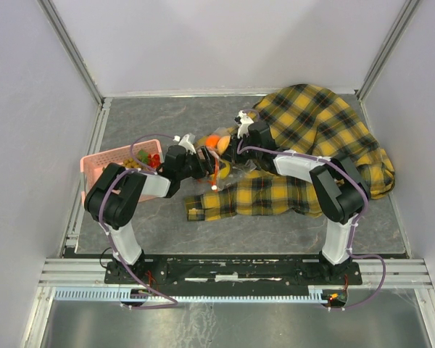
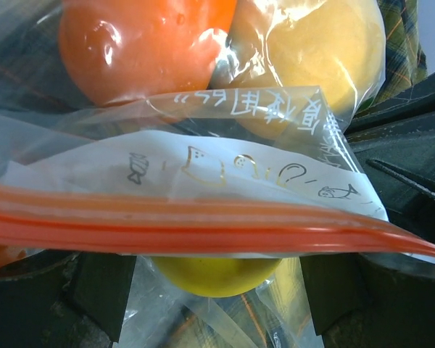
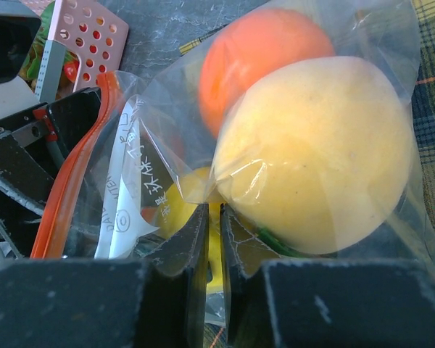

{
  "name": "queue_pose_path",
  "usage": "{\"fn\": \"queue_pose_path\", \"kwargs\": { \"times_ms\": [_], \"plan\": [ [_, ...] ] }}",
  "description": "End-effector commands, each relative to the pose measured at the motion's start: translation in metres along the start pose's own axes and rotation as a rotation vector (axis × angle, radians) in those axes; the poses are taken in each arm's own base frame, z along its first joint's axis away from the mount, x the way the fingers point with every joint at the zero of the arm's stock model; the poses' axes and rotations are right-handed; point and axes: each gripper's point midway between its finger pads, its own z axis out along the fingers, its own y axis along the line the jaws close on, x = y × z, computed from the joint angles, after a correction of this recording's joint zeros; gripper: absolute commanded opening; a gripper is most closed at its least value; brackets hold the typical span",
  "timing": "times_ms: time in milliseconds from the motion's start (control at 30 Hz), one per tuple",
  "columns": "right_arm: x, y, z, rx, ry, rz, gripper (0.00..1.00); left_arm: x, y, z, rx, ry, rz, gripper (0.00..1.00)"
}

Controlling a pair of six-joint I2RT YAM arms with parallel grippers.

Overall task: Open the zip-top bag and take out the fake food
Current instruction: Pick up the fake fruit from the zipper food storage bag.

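The zip-top bag [image 1: 219, 155] lies between both grippers at the edge of the plaid cloth. My left gripper [image 2: 217, 264] is open wide, and the bag's red-orange zip strip [image 2: 203, 228] runs across in front of its two fingers [image 2: 94, 290]. Behind the strip are an orange fruit [image 2: 138, 43], a large yellow fruit [image 2: 312, 58] and a small yellow fruit [image 2: 217, 274]. My right gripper [image 3: 214, 214] is shut on a fold of the clear bag [image 3: 167, 116], just below the large yellow fruit [image 3: 319, 152] and the orange fruit [image 3: 264, 51]. From above, the left gripper [image 1: 203, 165] and right gripper [image 1: 230, 151] almost meet.
A pink perforated basket [image 1: 123, 161] with small colourful pieces stands at the left; its corner [image 3: 87, 29] shows in the right wrist view. The yellow-black plaid cloth [image 1: 326, 138] covers the right half of the grey mat, under the bag. White walls enclose the table.
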Motion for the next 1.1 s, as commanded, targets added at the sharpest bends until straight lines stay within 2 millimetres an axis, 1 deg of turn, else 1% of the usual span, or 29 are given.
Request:
{"fn": "queue_pose_path", "kwargs": {
  "times_ms": [0, 100, 133, 167, 233, 400, 467, 567, 633, 700, 767, 867, 1000, 1067],
  "plan": [
    [0.030, 0.005, -0.006, -0.007, 0.091, 0.029, 0.18, -0.002, -0.007, 0.009, 0.013, 0.002, -0.008, 0.80],
    [0.028, 0.007, -0.008, -0.023, 0.082, 0.050, 0.20, 0.001, -0.009, 0.010, 0.028, 0.018, -0.011, 0.54],
    [0.024, 0.009, -0.010, -0.038, 0.065, 0.054, 0.21, 0.001, -0.010, 0.009, 0.031, 0.020, -0.011, 0.44],
    [0.022, 0.011, -0.013, -0.044, 0.054, 0.059, 0.22, 0.000, -0.009, 0.008, 0.030, 0.020, -0.010, 0.37],
    [0.015, 0.013, -0.022, -0.049, 0.027, 0.061, 0.24, 0.000, -0.012, 0.005, 0.030, 0.021, -0.002, 0.30],
    [-0.010, 0.022, -0.056, -0.062, -0.073, 0.037, 0.30, -0.008, -0.021, -0.007, 0.037, 0.004, 0.026, 0.23],
    [-0.014, 0.025, -0.067, -0.054, -0.097, 0.020, 0.31, -0.012, -0.027, -0.012, 0.048, -0.005, 0.037, 0.19],
    [0.000, 0.014, -0.071, -0.013, -0.088, 0.026, 0.33, -0.015, -0.035, -0.020, 0.065, -0.008, 0.046, 0.16],
    [0.011, 0.007, -0.072, 0.004, -0.076, 0.038, 0.37, -0.013, -0.039, -0.026, 0.075, -0.001, 0.048, 0.15],
    [0.016, 0.003, -0.075, 0.007, -0.077, 0.052, 0.42, -0.011, -0.041, -0.032, 0.080, 0.005, 0.046, 0.14],
    [0.014, 0.001, -0.081, 0.009, -0.100, 0.060, 0.47, -0.007, -0.041, -0.037, 0.076, 0.015, 0.043, 0.14],
    [0.002, -0.003, -0.095, 0.022, -0.147, 0.059, 0.55, -0.001, -0.038, -0.044, 0.056, 0.032, 0.047, 0.14],
    [-0.009, -0.012, -0.109, 0.058, -0.186, 0.053, 0.59, 0.006, -0.034, -0.051, 0.038, 0.055, 0.044, 0.12],
    [-0.012, -0.014, -0.114, 0.057, -0.198, 0.061, 0.60, 0.008, -0.034, -0.055, 0.037, 0.065, 0.041, 0.12]
  ]
}}
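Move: The yellow fruit lies just inside the bag's mouth, almost between the left hand's open fingers, about 1 cm ahead, 3 cm right and 2 cm below it. From that hand the peach is some 7 cm ahead and 5 cm right, the orange about 8 cm straight ahead, both slightly lower. From the right hand the yellow fruit lies about 5 cm left, 3 cm back and 5 cm down. Left clamps the yellow fruit, drawing back about 4 cm and up 3, while right opens and retreats rightwards, back. ##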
